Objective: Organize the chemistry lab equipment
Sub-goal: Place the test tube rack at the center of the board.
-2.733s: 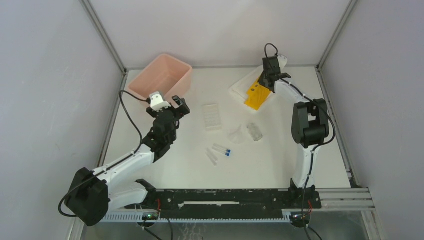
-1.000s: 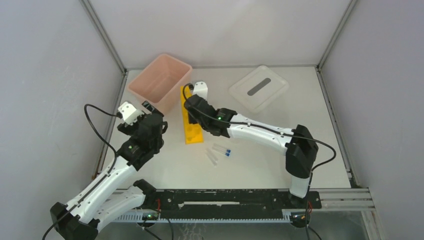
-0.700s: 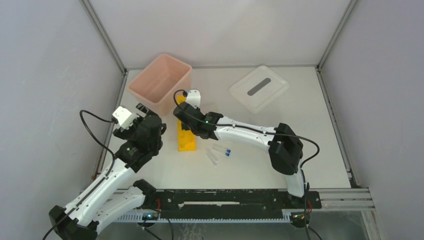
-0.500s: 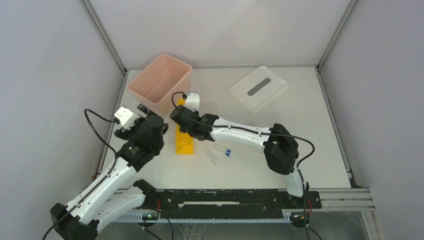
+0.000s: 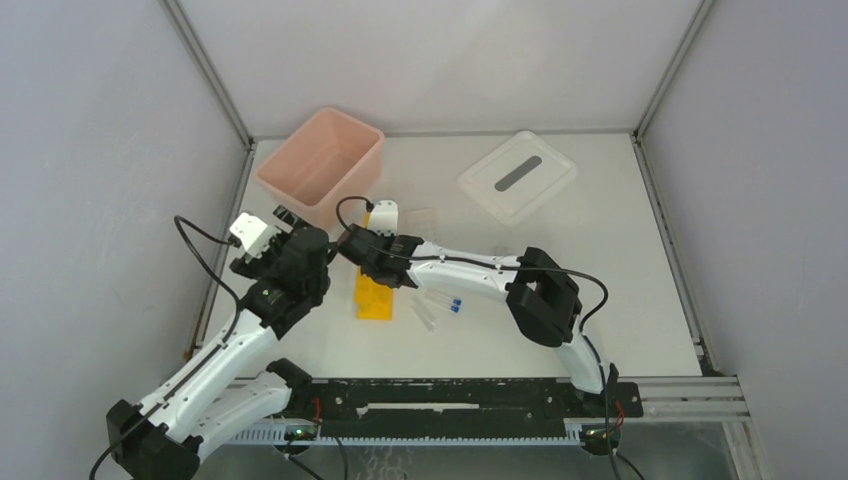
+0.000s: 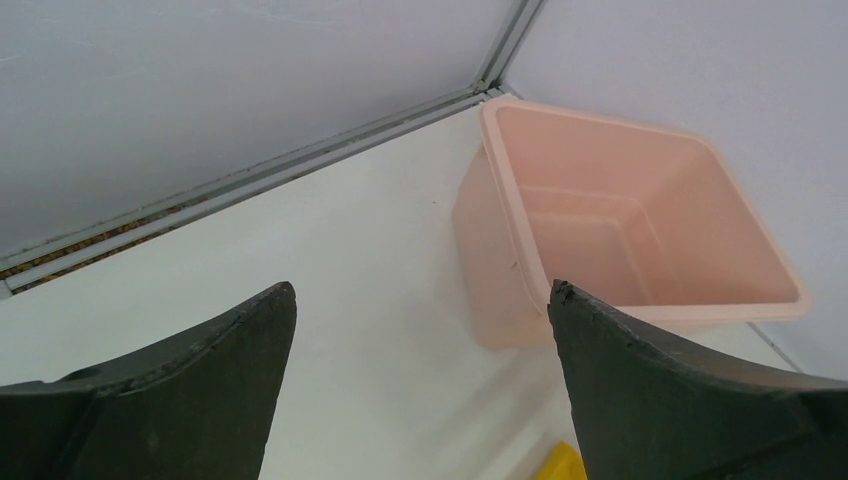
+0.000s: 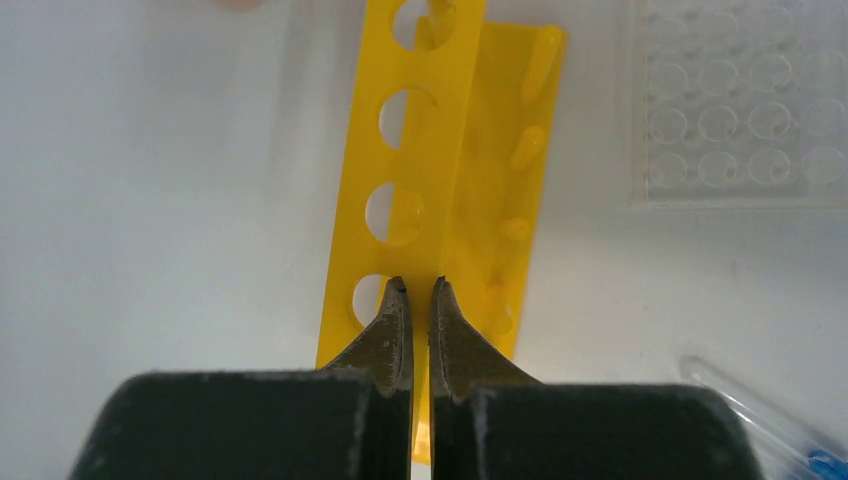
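The long yellow rack (image 5: 376,298) lies on the white table just in front of the pink bin. My right gripper (image 7: 420,285) is shut on the edge of its holed top plate (image 7: 415,150); from above the gripper (image 5: 368,258) sits over the rack's middle. A clear gridded rack (image 7: 745,110) lies flat beside it, partly hidden by the arm in the top view. Two blue-capped tubes (image 5: 441,300) lie to the right of the yellow rack. My left gripper (image 6: 420,290) is open and empty, facing the pink bin, left of the yellow rack (image 6: 560,462).
The empty pink bin (image 5: 322,165) stands at the back left near the wall rail. Its white slotted lid (image 5: 518,177) lies at the back right. My right arm stretches across the table's middle.
The right gripper has dragged the yellow rack nearer and far to the left, to just in front of the bin. The left gripper has moved left and slightly up and stays open.
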Robot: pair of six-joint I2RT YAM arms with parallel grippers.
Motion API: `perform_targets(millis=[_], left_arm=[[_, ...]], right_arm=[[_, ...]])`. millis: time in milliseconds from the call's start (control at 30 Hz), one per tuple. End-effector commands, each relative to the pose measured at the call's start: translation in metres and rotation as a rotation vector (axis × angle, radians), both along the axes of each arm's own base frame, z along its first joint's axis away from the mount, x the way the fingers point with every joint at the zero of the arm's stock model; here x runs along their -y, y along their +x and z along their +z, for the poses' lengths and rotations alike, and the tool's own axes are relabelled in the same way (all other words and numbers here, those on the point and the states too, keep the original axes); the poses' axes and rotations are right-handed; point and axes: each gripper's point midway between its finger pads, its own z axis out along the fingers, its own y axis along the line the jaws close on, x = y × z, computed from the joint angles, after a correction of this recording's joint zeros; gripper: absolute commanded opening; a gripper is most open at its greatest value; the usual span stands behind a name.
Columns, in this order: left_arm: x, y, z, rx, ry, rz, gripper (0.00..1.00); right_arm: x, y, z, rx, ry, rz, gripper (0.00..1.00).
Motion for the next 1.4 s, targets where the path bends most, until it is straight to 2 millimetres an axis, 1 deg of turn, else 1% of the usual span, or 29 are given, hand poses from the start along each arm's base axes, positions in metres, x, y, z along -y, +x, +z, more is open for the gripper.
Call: perform_targets(millis=[0, 33, 133, 167, 233, 333, 433, 533, 667, 800, 900, 933, 967, 1033, 1133, 1233, 1367], left_arm=[[-0.006, 0.003, -0.001, 0.042, -0.033, 0.038, 1.0], [-0.007, 0.004, -0.001, 0.042, -0.034, 0.041, 1.0], [-0.01, 0.006, -0.002, 0.044, -0.043, 0.051, 1.0], [-0.011, 0.007, -0.003, 0.045, -0.047, 0.053, 1.0], [-0.012, 0.009, -0.004, 0.051, -0.062, 0.055, 1.0], [-0.011, 0.013, -0.005, 0.052, -0.071, 0.052, 1.0], [-0.01, 0.017, -0.003, 0.053, -0.073, 0.051, 1.0], [-0.01, 0.021, 0.0, 0.057, -0.073, 0.054, 1.0], [-0.01, 0.029, 0.004, 0.069, -0.083, 0.056, 1.0], [-0.011, 0.043, 0.009, 0.075, -0.096, 0.05, 1.0], [-0.015, 0.056, 0.008, 0.067, -0.114, 0.056, 1.0], [-0.018, 0.063, 0.004, 0.055, -0.123, 0.062, 1.0], [-0.022, 0.07, 0.003, 0.054, -0.146, 0.067, 1.0], [-0.029, 0.082, -0.011, 0.026, -0.206, 0.072, 1.0], [-0.037, 0.105, -0.022, -0.002, -0.274, 0.067, 1.0], [-0.041, 0.123, -0.032, -0.042, -0.303, 0.061, 1.0], [-0.044, 0.142, -0.045, -0.079, -0.334, 0.061, 1.0]], right_arm=[[-0.007, 0.004, 0.013, 0.037, 0.047, -0.028, 0.0], [-0.007, 0.003, 0.012, 0.037, 0.048, -0.023, 0.01], [-0.009, 0.002, 0.011, 0.034, 0.052, -0.003, 0.12], [-0.009, 0.001, 0.01, 0.032, 0.054, 0.007, 0.19], [-0.01, 0.0, 0.012, 0.036, 0.064, 0.021, 0.37], [-0.009, 0.0, 0.016, 0.043, 0.068, 0.033, 0.52], [-0.008, -0.001, 0.024, 0.056, 0.079, 0.046, 0.58], [-0.007, -0.002, 0.038, 0.083, 0.1, 0.062, 0.6], [0.0, -0.002, 0.061, 0.13, 0.117, 0.057, 0.6], [0.01, 0.002, 0.081, 0.161, 0.154, 0.041, 0.59], [0.018, 0.005, 0.094, 0.186, 0.172, 0.033, 0.59], [0.022, 0.006, 0.102, 0.201, 0.178, 0.029, 0.59], [0.026, 0.007, 0.105, 0.21, 0.178, 0.025, 0.59], [0.035, 0.008, 0.113, 0.234, 0.177, 0.019, 0.59], [0.047, 0.01, 0.123, 0.265, 0.181, 0.009, 0.58], [0.057, 0.013, 0.128, 0.282, 0.181, -0.001, 0.58], [0.068, 0.018, 0.131, 0.295, 0.19, -0.013, 0.58]])
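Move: My right hand still pinches the upright wall of the yellow test tube rack, whose middle is about 2 cm below my fingers and almost straight under them. The clear well plate lies some 6 cm ahead and 10 cm right of this hand, the blue-capped tubes about 6 cm back and 14 cm right. The pink bin sits roughly 17 cm ahead, 9 cm left. From my open left hand the rack is about 17 cm right, level and 17 cm lower. I ease my right hand down about 1.5 cm while its fingers part to a bit over half open and let go of the rack's wall. Then I lift it some 12 cm off the rack, drifting about 5 cm right on the way and tipping the fingers up roughly 15 degrees. My left hand, fingers staying wide open, travels some 11 cm forward, down and a little left, slowly then faster, closing in on the pink bin's left side. ##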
